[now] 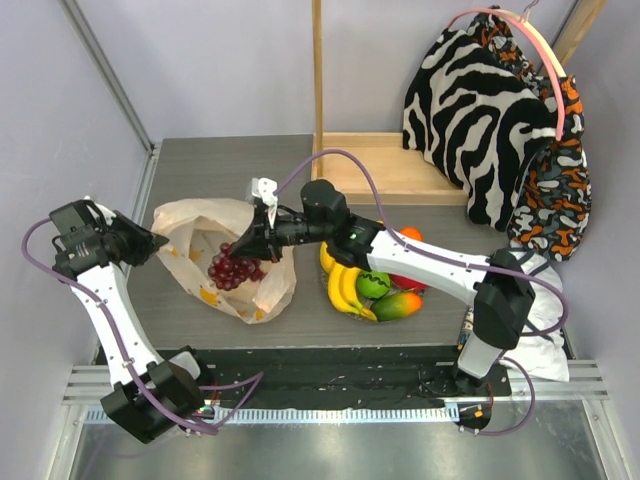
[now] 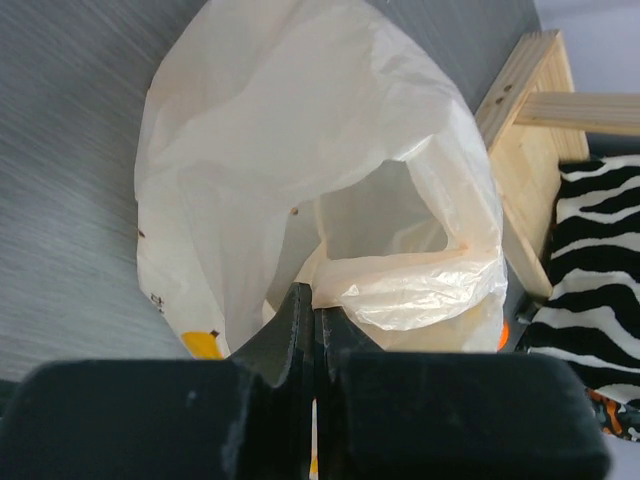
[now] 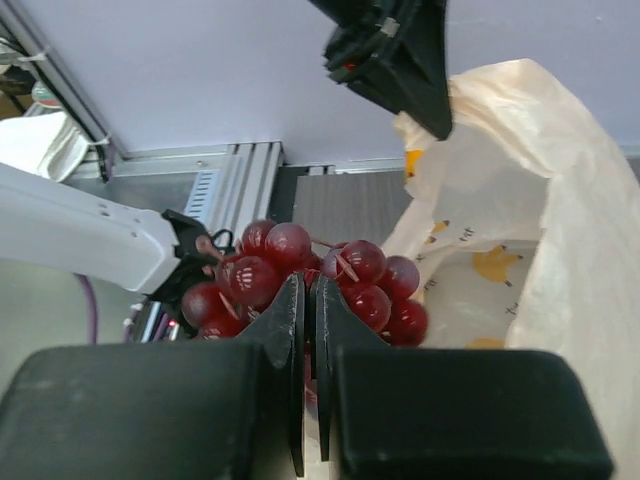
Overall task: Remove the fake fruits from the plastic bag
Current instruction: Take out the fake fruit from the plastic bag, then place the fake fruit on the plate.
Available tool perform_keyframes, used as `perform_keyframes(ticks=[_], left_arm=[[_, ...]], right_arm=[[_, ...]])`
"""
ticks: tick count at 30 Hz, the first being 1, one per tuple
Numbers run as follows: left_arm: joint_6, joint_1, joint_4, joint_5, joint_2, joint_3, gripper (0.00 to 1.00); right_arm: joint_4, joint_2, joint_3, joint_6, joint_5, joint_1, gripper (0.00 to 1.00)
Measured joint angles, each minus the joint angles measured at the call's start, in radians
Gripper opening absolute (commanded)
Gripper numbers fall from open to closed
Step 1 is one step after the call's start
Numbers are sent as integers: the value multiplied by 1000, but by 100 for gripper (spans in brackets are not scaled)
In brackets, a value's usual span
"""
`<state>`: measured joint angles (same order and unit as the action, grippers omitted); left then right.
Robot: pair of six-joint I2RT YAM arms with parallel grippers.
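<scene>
The plastic bag (image 1: 200,240) lies crumpled on the table's left half, its mouth open upward. My left gripper (image 1: 150,243) is shut on the bag's left edge; in the left wrist view the thin film (image 2: 300,150) is pinched between the jaws of the left gripper (image 2: 315,300). My right gripper (image 1: 252,243) is shut on the stem of the dark red grape bunch (image 1: 232,268), which hangs over the bag's mouth. The right wrist view shows the grapes (image 3: 360,262) around the tips of the right gripper (image 3: 310,290), with the bag (image 3: 520,200) to their right. Bananas (image 1: 340,285), a small green watermelon (image 1: 373,285) and an orange (image 1: 410,235) lie outside the bag.
A red-green fruit (image 1: 398,303) lies by the bananas under my right arm. A wooden frame (image 1: 390,165) stands at the back. Zebra-patterned cloth (image 1: 490,110) hangs at the back right. White cloth (image 1: 545,345) lies near the right arm's base.
</scene>
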<state>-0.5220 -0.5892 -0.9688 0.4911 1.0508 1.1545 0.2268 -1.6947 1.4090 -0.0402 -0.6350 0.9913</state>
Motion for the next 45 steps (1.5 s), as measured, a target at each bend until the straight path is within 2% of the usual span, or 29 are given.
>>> perform_keyframes(ticks=[10,14,18,23,28,37,45], left_arm=[[-51,-3,68,-20,0,0,0],[-59,-6,75,-20,-10,-4,0],[-73,-9,81,-19,-46,-26,0],[-73,-9,80,-13,-53,-35,0],[-73,-9,80,-7,-30,-34,0],[-76,-9,77,1,-19,-33,0],[-76,-9,70,3,-24,-33,0]], right_arm=[[-88,83,112,7,-45,-23,1],[-178,192,114,108,-42,-80,1],[-304,319,72,223,-24,-189,1],[-464,377,25,333,14,-369,1],[-630,423,-76,525,81,-502,1],[-813,594,-261,892,139,-554,1],[-868,635,-349,1039,191,-554,1]])
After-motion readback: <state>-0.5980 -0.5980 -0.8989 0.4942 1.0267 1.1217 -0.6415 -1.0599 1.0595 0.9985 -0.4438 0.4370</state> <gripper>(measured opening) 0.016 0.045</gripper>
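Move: The right hand holds the grapes and points left, high over the bag's right side. The plate of fruit lies about 29 cm to its right, 8 cm ahead and 25 cm below, the bananas about 4 cm left of the plate's middle. The mango is about 2 cm ahead and 36 cm right of the hand; the red fruit is about 11 cm ahead and 39 cm right. From the left hand, the plate is some 47 cm right and 3 cm ahead. Still pinching the grapes, the right hand rises about 11 cm, then swings some 30 cm right and somewhat forward, away from the bag to over the plate, sinking steeply in the later part to finish below its starting height. Its fingers turn from pointing left to dip about 35 degrees and swing clockwise. The left hand keeps its pinch on the bag's rim, nearly still. ##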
